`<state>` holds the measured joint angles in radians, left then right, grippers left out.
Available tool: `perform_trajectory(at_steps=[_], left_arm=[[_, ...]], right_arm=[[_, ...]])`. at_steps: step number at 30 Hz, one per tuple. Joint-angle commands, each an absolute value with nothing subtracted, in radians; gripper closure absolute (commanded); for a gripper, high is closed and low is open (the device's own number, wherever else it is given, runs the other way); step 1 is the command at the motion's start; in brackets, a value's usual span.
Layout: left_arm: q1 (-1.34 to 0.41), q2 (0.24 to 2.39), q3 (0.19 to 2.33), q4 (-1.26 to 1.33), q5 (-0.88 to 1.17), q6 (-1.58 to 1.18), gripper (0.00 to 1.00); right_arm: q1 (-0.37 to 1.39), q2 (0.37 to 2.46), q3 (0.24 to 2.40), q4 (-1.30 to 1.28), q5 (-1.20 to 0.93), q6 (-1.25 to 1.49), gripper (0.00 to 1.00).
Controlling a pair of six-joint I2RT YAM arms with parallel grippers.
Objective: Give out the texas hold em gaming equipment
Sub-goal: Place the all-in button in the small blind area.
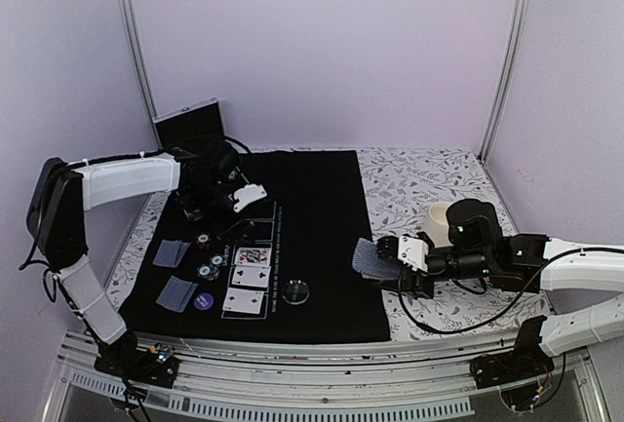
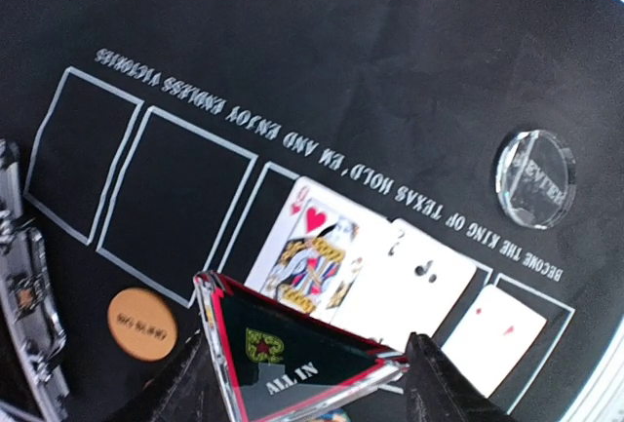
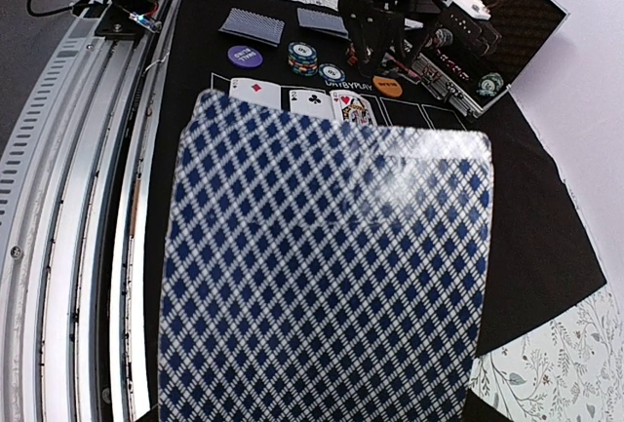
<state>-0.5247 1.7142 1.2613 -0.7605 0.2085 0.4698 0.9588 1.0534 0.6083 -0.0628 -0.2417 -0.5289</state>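
Observation:
My left gripper (image 2: 310, 383) is shut on the red triangle marker (image 2: 292, 344), which reads "ALL IN", and holds it above the black mat (image 1: 312, 208) near the queen of hearts (image 2: 312, 251). It hovers at the mat's back left in the top view (image 1: 224, 200). My right gripper (image 1: 383, 262) is shut on a lattice-back card (image 3: 327, 266) over the mat's right edge; the card hides its fingers. Three face-up cards (image 1: 250, 278) lie in a row. Two face-down cards (image 1: 175, 274), striped chips (image 1: 212, 266), an orange disc (image 2: 142, 324), a purple disc (image 1: 203, 300) and a clear disc (image 1: 296, 292) lie around them.
An open equipment case (image 1: 190, 125) stands at the back left, by the left arm. A cream cup (image 1: 442, 217) stands on the patterned cloth (image 1: 419, 183) behind the right arm. Two outlined card boxes (image 2: 127, 173) on the mat hold nothing.

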Motion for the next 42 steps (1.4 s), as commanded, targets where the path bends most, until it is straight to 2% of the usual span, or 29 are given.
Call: perform_trajectory(at_steps=[1,11,24,29,32,36,42], left_arm=[[-0.546,1.749,1.288,-0.705,0.219,0.450,0.73],[-0.577,1.732,1.263,-0.731,0.176,0.406,0.75],[-0.838,1.590,1.169,-0.854,0.068,-0.057,0.76],[-0.910,1.524,1.108,-0.914,0.035,-0.297,0.72],[-0.921,1.497,1.067,-0.968,0.007,-0.404,0.72],[-0.924,1.462,0.996,-1.023,-0.055,-0.536,0.76],[-0.916,1.452,0.912,-1.010,-0.150,-0.595,0.78]], right_arm=[[0.950,1.021,0.625,-0.088,-0.224,-0.498,0.43],[0.945,0.997,0.609,-0.099,-0.207,-0.483,0.43],[0.934,1.003,0.610,-0.112,-0.207,-0.495,0.43],[0.934,1.000,0.610,-0.114,-0.208,-0.498,0.43],[0.933,1.003,0.613,-0.114,-0.209,-0.501,0.43],[0.934,1.006,0.613,-0.114,-0.212,-0.501,0.43],[0.934,1.009,0.612,-0.113,-0.217,-0.499,0.43]])
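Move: The left hand holds the all-in button; the small blind button marking its area lies some 12 cm back and 7 cm to the left, about 8 cm below. The nearer chip stack stands about 7 cm beyond the small blind button, level with it sideways; the diamond card lies about 10 cm to that button's right. The big blind button is about 4 cm ahead and 2 cm left of the hand. From the right hand, the small blind button is some 46 cm left, roughly level, well below. Bring the left gripper back about 16 cm towards the small blind button, keeping the all-in button pinched. Dip slightly first, then let the path bow to the right on the way back, swing it left about 8 cm at the end and sink a few centimetres, while turning the wrist some 35 degrees counter-clockwise and tilting it. ##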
